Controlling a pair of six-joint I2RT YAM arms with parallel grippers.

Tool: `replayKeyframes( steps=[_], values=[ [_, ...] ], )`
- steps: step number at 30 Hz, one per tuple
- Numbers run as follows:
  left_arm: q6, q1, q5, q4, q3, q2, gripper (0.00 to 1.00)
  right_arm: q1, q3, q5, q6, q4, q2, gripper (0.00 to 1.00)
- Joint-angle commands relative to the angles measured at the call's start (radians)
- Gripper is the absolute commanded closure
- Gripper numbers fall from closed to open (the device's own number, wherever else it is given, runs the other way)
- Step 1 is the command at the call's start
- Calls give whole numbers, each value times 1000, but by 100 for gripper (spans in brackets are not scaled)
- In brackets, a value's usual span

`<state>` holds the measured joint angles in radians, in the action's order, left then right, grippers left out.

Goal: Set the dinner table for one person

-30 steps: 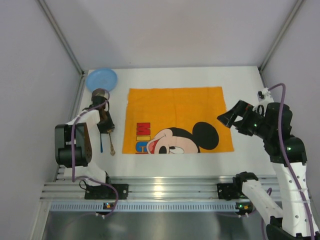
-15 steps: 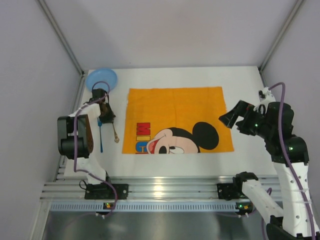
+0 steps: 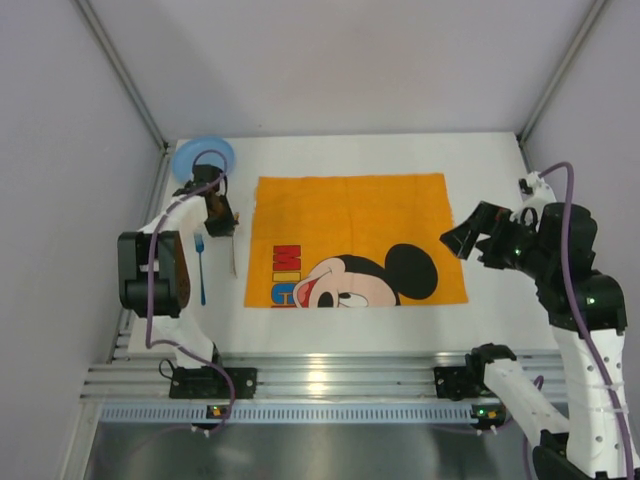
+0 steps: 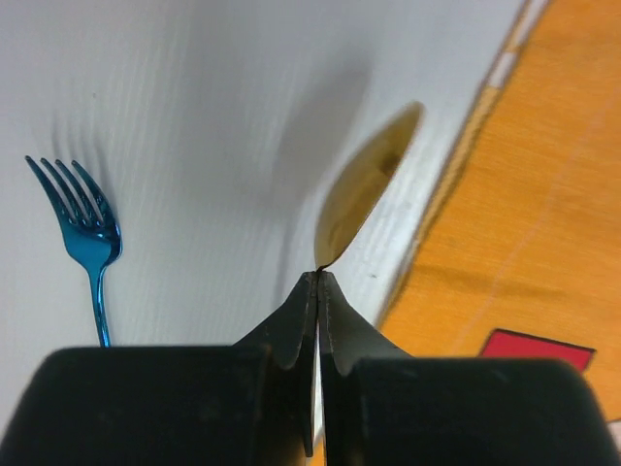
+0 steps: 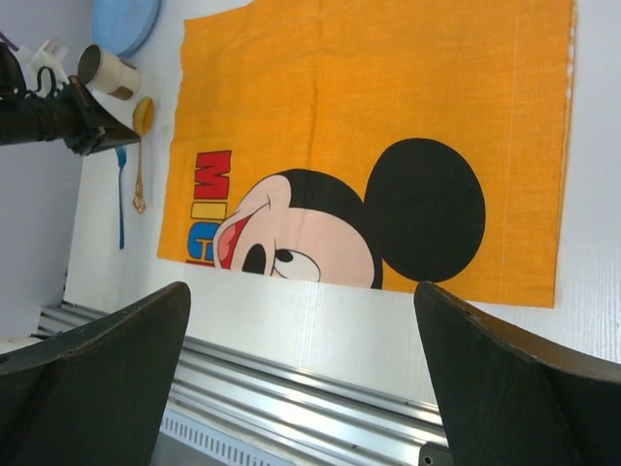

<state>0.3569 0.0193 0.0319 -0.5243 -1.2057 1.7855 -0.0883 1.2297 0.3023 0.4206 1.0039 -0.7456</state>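
My left gripper [image 3: 222, 224] [image 4: 318, 279] is shut on the neck of a gold spoon [image 4: 364, 189] [image 5: 142, 121]. The spoon's bowl points past the fingertips and casts a shadow on the white dinner table [image 3: 480, 165]. Its handle [image 3: 233, 258] trails toward the near edge, just left of the orange Mickey Mouse cloth [image 3: 350, 220] [image 4: 529, 184] [image 5: 369, 97]. A blue fork [image 3: 201, 268] [image 4: 92, 243] [image 5: 121, 199] lies flat to the left of the spoon. My right gripper [image 3: 458, 236] [image 5: 301, 291] hangs open and empty over the cloth's right edge.
A light blue plate [image 3: 203, 157] [image 5: 126, 21] sits at the far left corner, with a beige cup [image 5: 107, 70] just in front of it. The ribbed aluminium rail [image 3: 320, 380] [image 5: 320, 388] runs along the near edge. Grey walls close in both sides.
My left gripper shut on the gold spoon and carried it back and rightward, toward the cloth's left edge. The fork stayed put. The right arm barely moved.
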Motion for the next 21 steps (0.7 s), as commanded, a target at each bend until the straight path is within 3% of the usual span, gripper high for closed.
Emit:
replayKeyframes(
  steps=[1,9,17,21],
  values=[
    [16,-47,33,-80,-98,-109,100,7,51,17,-28,15,35,0],
    [99,-197,105,-146,-141,-152,100,5,63,61,-13,38,90,0],
    [204,-367,17,-19,-152,-135,100,-11,113,37,-37,128,137,0],
    [293,-476,25,1,-242,-60,100,-14,146,20,-52,170,149,0]
  ],
)
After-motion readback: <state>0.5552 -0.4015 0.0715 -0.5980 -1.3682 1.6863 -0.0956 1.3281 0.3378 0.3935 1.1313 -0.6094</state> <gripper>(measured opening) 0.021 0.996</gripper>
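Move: The left hand already pinches the spoon, about 4 cm above the table. The orange cloth's middle lies some 34 cm to its right and 4 cm back; the red lettering is about 15 cm right and 9 cm back. The fork is roughly 10 cm left and 12 cm back, the cup 10 cm left and 10 cm ahead. From the right hand, the cloth's middle is about 21 cm left, 16 cm ahead and 30 cm below. Left hand rises and swings about 17 cm right over the orange cloth, fingers shut; right hand draws back. ##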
